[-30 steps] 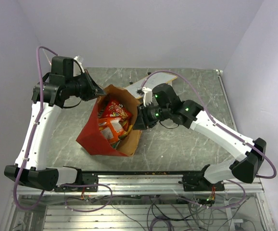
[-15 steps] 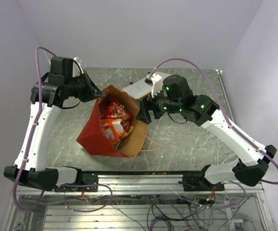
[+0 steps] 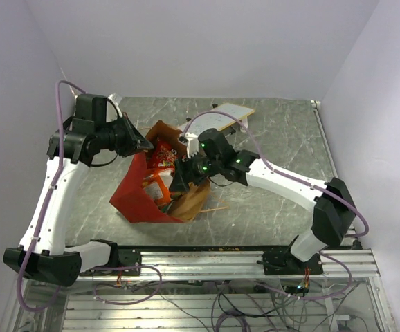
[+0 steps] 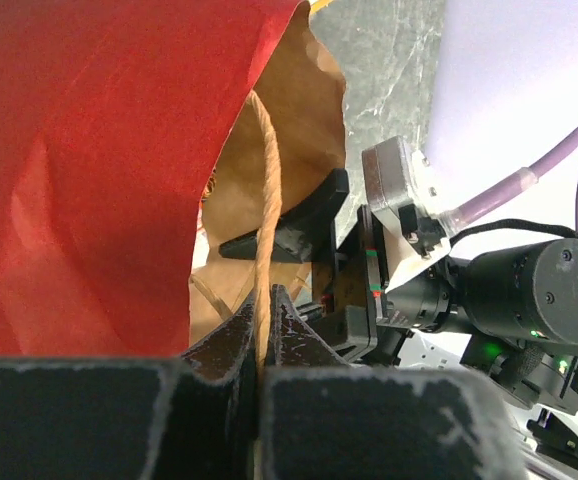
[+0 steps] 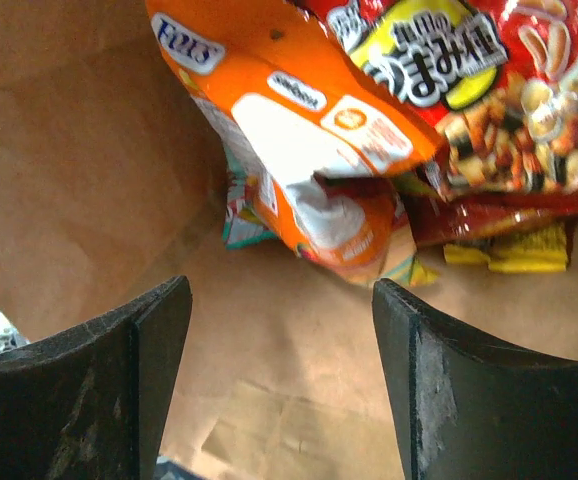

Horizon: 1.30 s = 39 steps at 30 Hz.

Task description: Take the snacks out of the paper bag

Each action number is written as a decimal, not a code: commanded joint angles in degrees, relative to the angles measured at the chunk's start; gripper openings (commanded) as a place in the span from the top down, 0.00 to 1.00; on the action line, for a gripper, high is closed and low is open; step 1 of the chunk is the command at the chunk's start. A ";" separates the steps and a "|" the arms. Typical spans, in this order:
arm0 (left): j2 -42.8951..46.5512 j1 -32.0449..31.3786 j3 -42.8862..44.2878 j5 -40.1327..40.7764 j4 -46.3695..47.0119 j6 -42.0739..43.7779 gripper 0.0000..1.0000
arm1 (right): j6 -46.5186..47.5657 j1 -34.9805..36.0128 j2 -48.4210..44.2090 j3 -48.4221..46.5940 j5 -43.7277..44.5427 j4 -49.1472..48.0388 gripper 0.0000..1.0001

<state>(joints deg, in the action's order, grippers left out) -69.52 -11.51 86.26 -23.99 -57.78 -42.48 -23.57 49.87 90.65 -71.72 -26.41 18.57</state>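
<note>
The red paper bag (image 3: 132, 199) lies on its side on the table with its brown mouth open toward the back right. Snacks show inside it: a red packet (image 3: 164, 158) and an orange packet (image 3: 157, 187). My left gripper (image 3: 144, 143) is shut on the bag's string handle (image 4: 262, 200) at the bag's upper rim. My right gripper (image 3: 179, 181) is open and reaches into the bag's mouth. In the right wrist view the orange packet (image 5: 299, 140) and a red packet (image 5: 489, 90) lie just beyond the open fingers (image 5: 424, 390), over the brown inner wall (image 5: 69, 150).
A flat white tan-edged board (image 3: 222, 115) lies at the back of the table behind the bag. A loose string handle (image 3: 210, 207) trails from the bag's mouth onto the grey marbled table (image 3: 276, 200). Walls close in on the left, back and right.
My right gripper has swung from beside the bag's right rim into the bag's mouth. The bag's right wall has folded down. The left gripper stays on the handle.
</note>
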 commanded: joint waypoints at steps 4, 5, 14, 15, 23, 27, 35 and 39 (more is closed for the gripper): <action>1.26 0.08 -0.93 -1.40 4.29 2.96 0.93 | 1.19 1.70 2.97 0.70 2.20 -13.20 0.29; 0.59 0.08 0.19 -1.41 2.55 3.51 0.93 | 0.92 1.79 3.55 0.49 2.63 -13.24 0.30; -0.35 0.08 0.26 -2.72 5.04 0.16 0.93 | 1.63 3.04 9.36 -4.20 3.43 -12.14 0.44; -0.32 0.08 0.00 -2.75 5.75 -0.44 0.93 | 2.43 3.12 9.75 -5.32 3.54 -11.30 0.50; -2.23 0.08 4.55 0.69 -0.18 -0.06 0.93 | 6.13 2.97 6.94 -16.67 5.47 0.44 1.00; -2.94 0.08 5.77 2.20 -0.45 0.16 0.93 | 5.13 3.00 -0.04 -14.16 9.07 -0.39 1.00; -3.96 0.08 7.02 2.44 0.42 -0.46 0.93 | 7.43 2.86 -14.35 -12.58 20.78 6.84 1.00; -4.74 0.08 7.57 2.79 0.47 0.02 0.93 | 11.56 2.78 -22.20 -9.91 34.72 8.75 1.00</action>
<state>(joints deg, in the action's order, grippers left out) -73.56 -11.49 91.68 -21.98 -57.56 -42.87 -16.49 52.69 75.11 -84.27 -7.11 25.50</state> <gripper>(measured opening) 0.075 0.045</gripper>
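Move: The right hand is over the open bag's mouth, fingers wide. The orange snack packet lies about 7 cm to its left, 3 cm ahead and 4 cm below. A red snack packet lies roughly 8 cm beyond the orange one at about the same height, and a teal packet is tucked some 6 cm behind it and a little lower. From the left hand, already gripping the bag's rope handle, the orange packet is about 4 cm back, 5 cm right and 17 cm below. Leftward into the bag, the right hand slides about 5 cm and slightly forward, dipping a little as its fingers close and pinch the orange packet. It then lifts steeply, some 20 cm, swinging back to the right with a roll of the wrist. The left hand keeps its pinch on the rope handle, easing about 2 cm forward. ##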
